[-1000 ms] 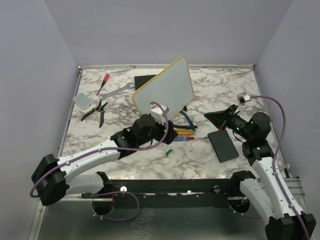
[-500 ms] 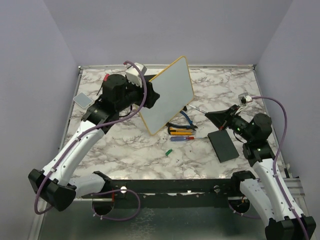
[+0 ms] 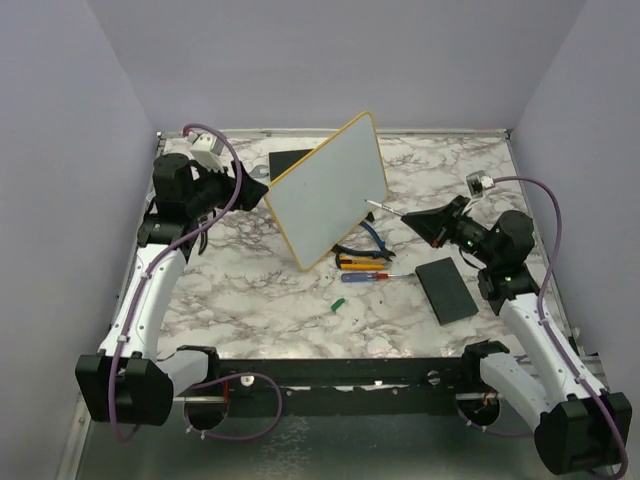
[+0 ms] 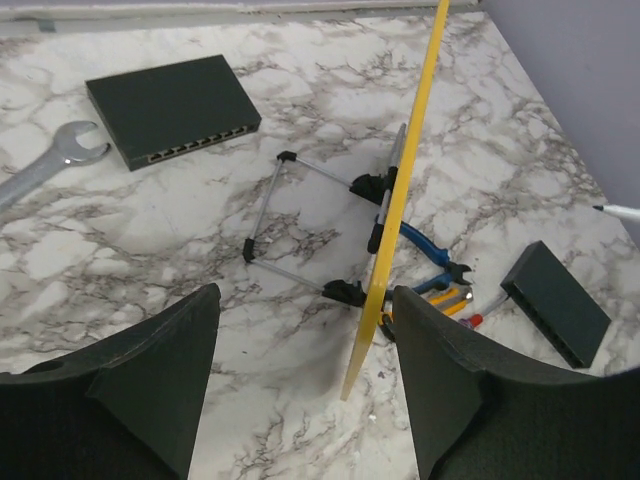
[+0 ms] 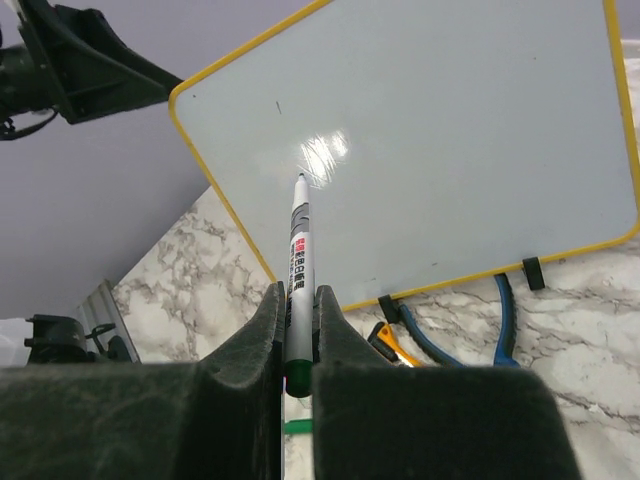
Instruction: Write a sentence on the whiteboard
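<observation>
The whiteboard stands tilted on a wire stand at mid table, its yellow rim edge-on in the left wrist view. Its face is blank except for a tiny dark mark; no sentence shows. My right gripper is shut on a white marker, whose tip is still well short of the board's face. My left gripper hangs open left of the board and holds nothing; the board's lower corner lies ahead between its fingers.
Behind the board lie a black box and a wrench. Blue pliers and screwdrivers lie at the board's foot. A second black box and a green cap are nearer the front.
My left arm has swung from in front of the board round to its left side at the back. My right gripper has carried the marker slightly toward the board.
</observation>
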Available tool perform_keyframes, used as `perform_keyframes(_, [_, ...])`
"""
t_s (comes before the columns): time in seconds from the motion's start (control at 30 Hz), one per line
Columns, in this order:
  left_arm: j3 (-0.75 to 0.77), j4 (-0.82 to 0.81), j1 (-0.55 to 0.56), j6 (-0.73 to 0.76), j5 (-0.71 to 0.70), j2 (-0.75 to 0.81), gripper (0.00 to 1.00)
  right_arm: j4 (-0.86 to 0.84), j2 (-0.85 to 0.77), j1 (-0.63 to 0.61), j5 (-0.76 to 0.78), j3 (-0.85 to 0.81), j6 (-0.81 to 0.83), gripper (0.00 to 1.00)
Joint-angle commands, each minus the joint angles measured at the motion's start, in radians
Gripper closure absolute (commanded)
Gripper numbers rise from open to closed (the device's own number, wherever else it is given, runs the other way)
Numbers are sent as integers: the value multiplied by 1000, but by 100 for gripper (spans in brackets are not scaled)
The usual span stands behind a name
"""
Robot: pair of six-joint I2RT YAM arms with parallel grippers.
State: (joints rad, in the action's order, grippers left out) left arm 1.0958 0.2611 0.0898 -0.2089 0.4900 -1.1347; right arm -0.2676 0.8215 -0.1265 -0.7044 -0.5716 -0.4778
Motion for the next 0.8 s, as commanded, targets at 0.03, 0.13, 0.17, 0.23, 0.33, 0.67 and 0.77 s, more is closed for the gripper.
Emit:
perform_keyframes(0.03, [-124, -190, -35, -60, 246, 46, 30, -162, 112, -68, -18, -68, -22, 99])
perform_keyframes(0.13, [-163, -236, -39, -53, 286, 52, 30, -200, 186, -137, 16, -112, -1, 100])
perform_keyframes(0.17, [-173, -250, -40, -55, 291, 50, 31, -211, 213, -162, 25, -128, 4, 99])
perform_keyframes(0.23, [-187, -257, -41, -64, 289, 37, 35, -256, 267, -208, 39, -154, 1, 99])
perform_keyframes(0.33, [-208, -303, -41, -72, 299, 25, 49, -329, 353, -262, 52, -191, -15, 99])
perform_keyframes(0.67, [-244, -352, -41, -75, 297, 38, 64, -419, 562, -350, 56, -291, -18, 99])
perform_keyframes(0.77, [-244, -357, -41, -75, 293, 31, 64, -428, 593, -360, 48, -311, -17, 99])
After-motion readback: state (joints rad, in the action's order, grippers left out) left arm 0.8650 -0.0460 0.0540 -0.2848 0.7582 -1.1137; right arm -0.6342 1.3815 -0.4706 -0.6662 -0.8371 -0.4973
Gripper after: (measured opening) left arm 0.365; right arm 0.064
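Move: The right hand, still pinching the marker, has the whiteboard's upper left part about 12 cm ahead and 27 cm to its left, at hand height. The blue pliers lie roughly 15 cm ahead, 6 cm left and 25 cm below it; the screwdriver 5 cm ahead, 5 cm left, equally low. From the open left hand, the board's upper left corner is level fore and aft, some 4 cm right and 4 cm below. Leftward, with some forward reach, the right hand carries the marker about 14 cm towards the upper left of the whiteboard, swinging nearly 20 degrees counter-clockwise and keeping its grip. The left hand sinks about 3 cm, easing back and right while turning some 10 degrees clockwise, then narrows its fingers to about half their opening around the board's upper left corner; whether they touch it can't be seen. ##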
